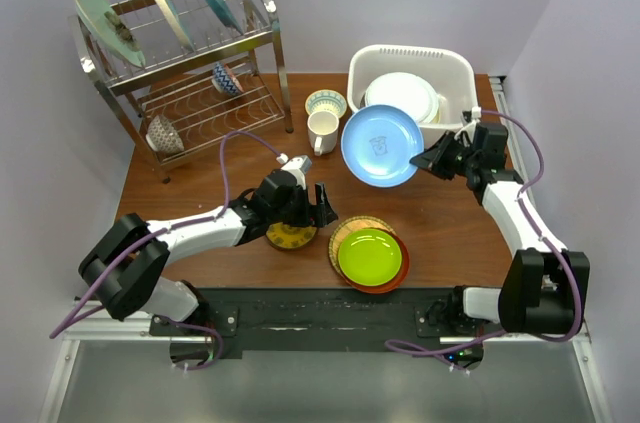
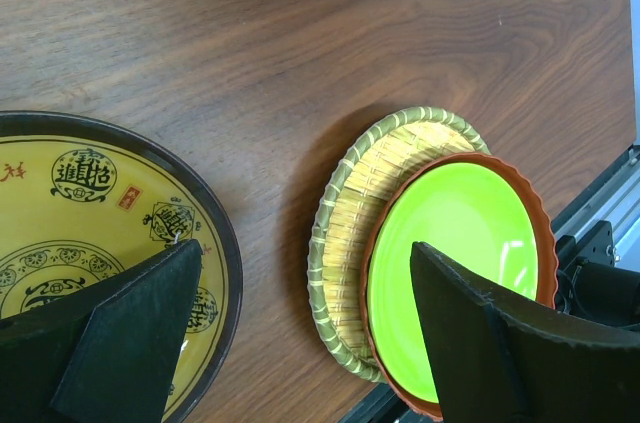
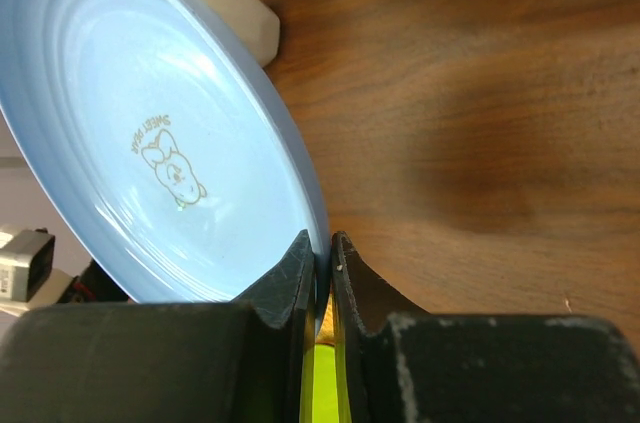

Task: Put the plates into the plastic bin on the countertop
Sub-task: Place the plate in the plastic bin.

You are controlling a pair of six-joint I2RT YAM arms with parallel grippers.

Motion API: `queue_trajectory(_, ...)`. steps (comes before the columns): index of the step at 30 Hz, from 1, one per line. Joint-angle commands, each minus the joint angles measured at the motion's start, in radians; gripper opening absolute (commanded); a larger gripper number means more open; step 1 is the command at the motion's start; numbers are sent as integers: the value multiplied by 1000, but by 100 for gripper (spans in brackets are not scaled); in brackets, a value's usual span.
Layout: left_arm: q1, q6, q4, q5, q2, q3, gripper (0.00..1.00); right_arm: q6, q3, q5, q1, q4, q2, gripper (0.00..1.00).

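Observation:
My right gripper is shut on the rim of a light blue plate. The plate hangs tilted above the countertop, just in front of the white plastic bin. White plates lie inside the bin. My left gripper hovers open over bare wood. On one side of it is a yellow patterned plate. On the other is a stack: a lime green plate on a red-orange plate, on a yellow woven plate.
A metal wire dish rack stands at the back left with three plates on edge and small bowls on its lower shelf. A white mug and a small patterned bowl sit between the rack and the bin.

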Motion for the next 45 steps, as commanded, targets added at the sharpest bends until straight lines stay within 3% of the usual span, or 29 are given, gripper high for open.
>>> queue_trajectory(1,-4,-6,35,6,0,-7,90,25,101,-28,2,28,30,0)
queue_trajectory(17,-4,4,30,8,20,-4,90,60,375,13,1,2,193,0)
queue_trajectory(45,-4,46,-33,-14,44,30,89,108,693,151,-15,-41,497,0)
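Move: My right hand, still gripping the blue plate by its right rim, has the plastic bin's middle about 24 cm straight ahead and roughly 10 cm lower, with white plates already stacked in it, centred about 2 cm to my left. The mug stands some 14 cm ahead and 22 cm left of my hand, the patterned bowl about 23 cm ahead and 22 cm left. From my left hand the bin is roughly 33 cm ahead and 22 cm right. I carry the blue plate forward about 15 cm with my right hand, climbing some 7 cm at first, then easing down a little as I keep going in over the plastic bin. My fingers keep their pinch on the rim, and the wrist turns slightly clockwise, under 10 degrees. My open left hand sinks about 2 cm near the yellow plate. ##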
